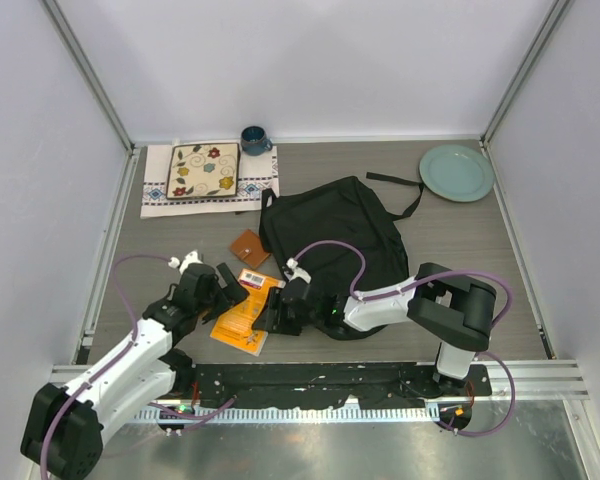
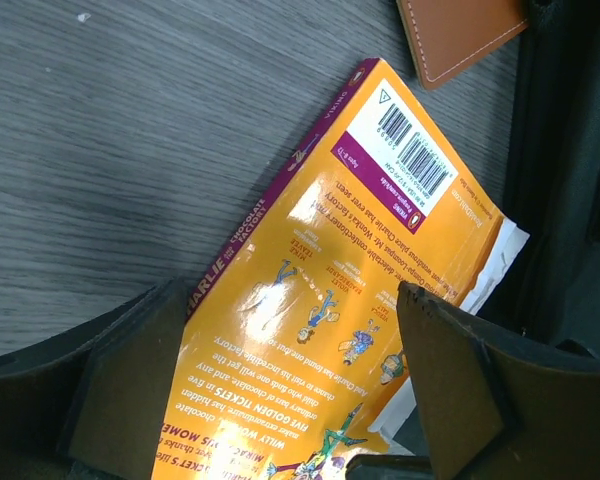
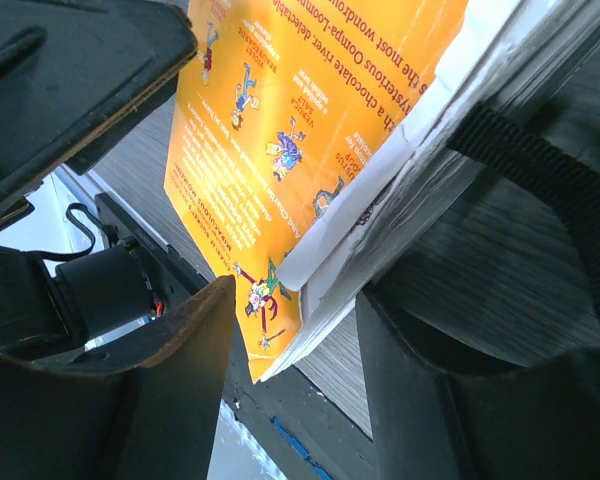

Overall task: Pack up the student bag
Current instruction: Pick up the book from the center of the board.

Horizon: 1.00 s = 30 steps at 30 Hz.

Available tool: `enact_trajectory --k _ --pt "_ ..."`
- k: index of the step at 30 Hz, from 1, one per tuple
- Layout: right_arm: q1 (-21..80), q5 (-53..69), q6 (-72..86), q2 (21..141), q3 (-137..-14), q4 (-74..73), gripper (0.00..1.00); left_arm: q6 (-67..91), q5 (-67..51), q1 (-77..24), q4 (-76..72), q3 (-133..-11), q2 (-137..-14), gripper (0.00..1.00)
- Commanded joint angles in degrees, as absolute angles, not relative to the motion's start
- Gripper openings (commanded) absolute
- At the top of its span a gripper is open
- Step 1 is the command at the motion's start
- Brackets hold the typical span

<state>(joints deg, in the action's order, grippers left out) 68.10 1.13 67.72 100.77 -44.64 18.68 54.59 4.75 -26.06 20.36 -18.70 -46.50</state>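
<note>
The student bag [image 1: 335, 235] lies flat mid-table, black and soft, and its dark fabric [image 2: 570, 150] fills the right side of the left wrist view. An orange paperback book [image 1: 245, 310] lies just left of the bag, back cover up. My left gripper [image 1: 216, 287] stands open over the book [image 2: 320, 300], one finger [image 2: 120, 390] at the spine side and the other [image 2: 460, 380] at the page side. My right gripper [image 1: 283, 306] is open around the book's near corner [image 3: 310, 250], with gaps showing beside the pages. A black bag strap [image 3: 540, 170] crosses behind that gripper.
A brown leather wallet [image 1: 248, 247] lies behind the book, just left of the bag. At the back left, a patterned square plate [image 1: 204, 170] sits on a cloth [image 1: 160, 190], with a blue mug [image 1: 254, 140] beside it. A teal plate [image 1: 457, 172] sits at the back right.
</note>
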Motion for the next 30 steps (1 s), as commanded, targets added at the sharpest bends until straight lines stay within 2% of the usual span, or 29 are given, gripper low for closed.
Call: enact_trajectory --k 1,7,8,11,14,16,19,22,25,28,30 --pt "68.29 0.26 67.24 98.44 -46.14 24.7 0.55 58.71 -2.54 -26.63 19.86 -17.05 -44.21 0.81" --pt "68.55 -4.04 67.85 98.62 -46.59 26.62 0.55 60.29 -4.48 -26.63 18.63 -15.82 -42.28 0.59" --pt "68.38 -4.56 67.85 98.44 -46.41 26.8 0.53 60.47 -4.66 -26.63 18.63 -15.73 -42.1 0.56" --pt "68.47 -6.76 67.59 98.17 -46.23 27.59 0.38 60.91 -4.57 -26.63 18.81 -15.64 -41.49 0.48" --pt "68.64 -8.08 68.29 98.44 -45.53 29.97 0.33 60.91 -4.57 -26.63 19.42 -15.73 -41.22 0.4" --pt "68.99 -9.49 68.73 98.61 -45.18 30.5 0.33 60.91 -4.48 -26.63 19.6 -15.65 -41.05 0.37" --pt "69.08 -8.62 69.26 100.19 -46.14 29.45 0.5 61.26 -4.57 -26.63 19.51 -15.12 -40.43 0.35" --pt "69.08 -8.17 69.17 101.25 -46.32 30.23 0.46 61.35 -4.48 -26.72 19.69 -15.03 -39.64 0.3" --pt "69.08 -8.88 68.47 100.99 -46.41 30.59 0.34 61.35 -4.39 -26.63 20.3 -15.29 -39.29 0.25" --pt "69.17 -9.49 66.8 100.2 -46.93 29.88 0.12 61.52 -4.31 -26.63 20.48 -15.38 -39.02 0.22" --pt "69.08 -9.67 65.48 98.97 -47.11 29.45 0.12 61.44 -3.87 -26.63 21.09 -15.64 -39.11 0.21"
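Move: The orange book lies under both grippers. Its middle is about 4 cm right and 2 cm back of the left gripper, whose open fingers are astride the spine side, and about 5 cm left and 4 cm ahead of the right gripper, at the page edge near the book's lower corner. From the left gripper, the brown wallet is some 14 cm ahead and 6 cm right; the black bag's middle lies roughly 18 cm ahead and 18 cm right of the right gripper. Ease the left gripper about 1.5 cm left to the book's spine, turning it some 5 degrees counter-clockwise, and close its wide-open fingers on the spine edge, one outside it and one over the cover. Meanwhile shift the right gripper about 1 cm right and 1 cm down and shut its fingers on the page edge, easing open briefly midway before closing further. ##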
